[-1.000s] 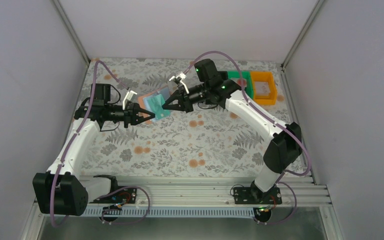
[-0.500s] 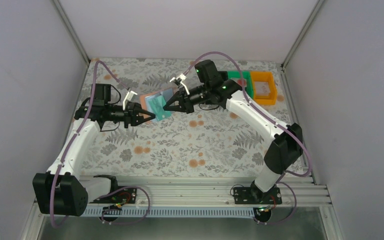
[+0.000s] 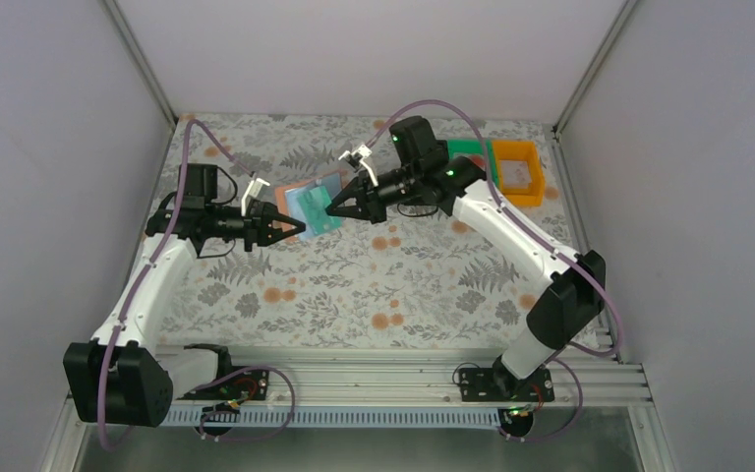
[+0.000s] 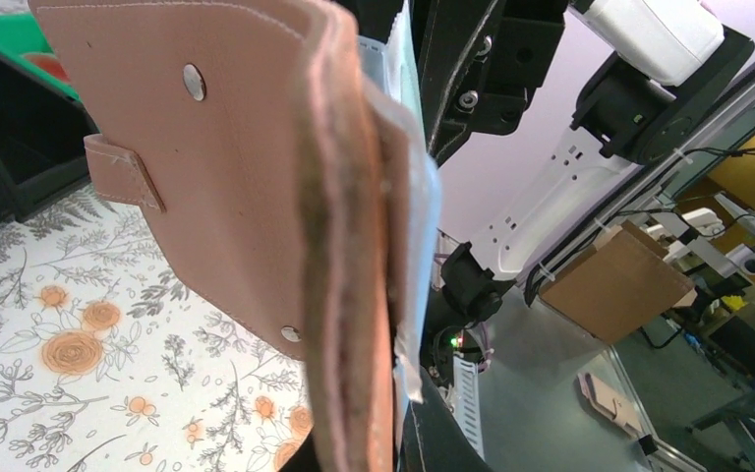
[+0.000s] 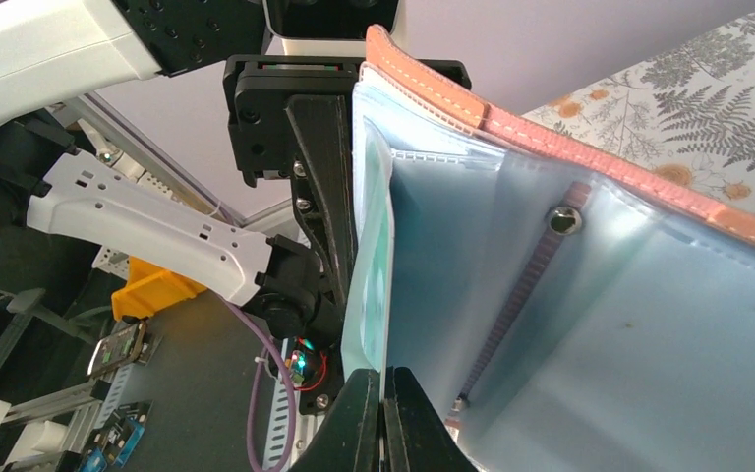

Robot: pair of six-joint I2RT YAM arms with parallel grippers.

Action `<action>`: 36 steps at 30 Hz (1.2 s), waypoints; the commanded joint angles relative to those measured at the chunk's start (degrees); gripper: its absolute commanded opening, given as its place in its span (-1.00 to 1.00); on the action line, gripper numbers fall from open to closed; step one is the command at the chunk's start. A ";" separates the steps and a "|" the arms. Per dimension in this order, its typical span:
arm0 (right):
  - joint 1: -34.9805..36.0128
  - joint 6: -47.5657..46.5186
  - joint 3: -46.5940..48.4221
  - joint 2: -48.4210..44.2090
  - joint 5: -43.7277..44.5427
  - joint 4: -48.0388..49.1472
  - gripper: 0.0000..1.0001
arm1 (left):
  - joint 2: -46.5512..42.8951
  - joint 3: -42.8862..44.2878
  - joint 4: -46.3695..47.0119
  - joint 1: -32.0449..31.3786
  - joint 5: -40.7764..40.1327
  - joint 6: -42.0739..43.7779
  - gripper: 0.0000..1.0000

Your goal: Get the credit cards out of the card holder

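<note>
The card holder (image 3: 307,197), salmon-tan outside and light blue inside, hangs open in the air between the two arms. My left gripper (image 3: 295,228) is shut on its lower edge; in the left wrist view the salmon cover (image 4: 256,167) fills the middle, down between the fingers (image 4: 444,444). My right gripper (image 3: 332,208) is shut on the edge of a teal credit card (image 5: 374,265) that sticks out of a blue pocket (image 5: 600,295). The pinch shows at the right gripper (image 5: 385,393) in its own view. Any other credit cards are hidden.
An orange bin (image 3: 517,173), a green bin (image 3: 469,149) and a black bin (image 4: 20,167) stand at the back right of the floral table (image 3: 374,285). Grey walls close the sides and back.
The card holder has tilted a little and shows more of its salmon edge. The right arm has shifted slightly to the right while keeping its pinch on the teal card. The left arm stays put.
</note>
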 commanded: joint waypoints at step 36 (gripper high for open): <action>-34.87 21.18 -24.06 -22.92 16.47 16.81 -0.91 | -3.79 -3.63 9.43 3.64 -7.71 -7.65 -0.95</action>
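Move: Some 29 cm ahead, 23 cm to the right and 29 cm below the right hand, which still pinches the teal card, lies the black bin; the green bin sits just beyond it, about 33 cm to the hand's right and equally far ahead. The card holder is at hand height, its middle roughly 4 cm to the left and level with the hand. From the left hand, the black bin lies about 32 cm ahead, 27 cm right and 26 cm down. Drawing the pinched teal card away from the card holder towards the black bin, the right hand eases off slowly, then sweeps right and forward, ending almost purely rightward: some 22 cm right and 12 cm forward at nearly constant height. Its wrist swings about 50 degrees clockwise, fingers staying shut. The left keeps its grip on the holder, drifting a little forward and left while turning about 10 degrees counter-clockwise. ##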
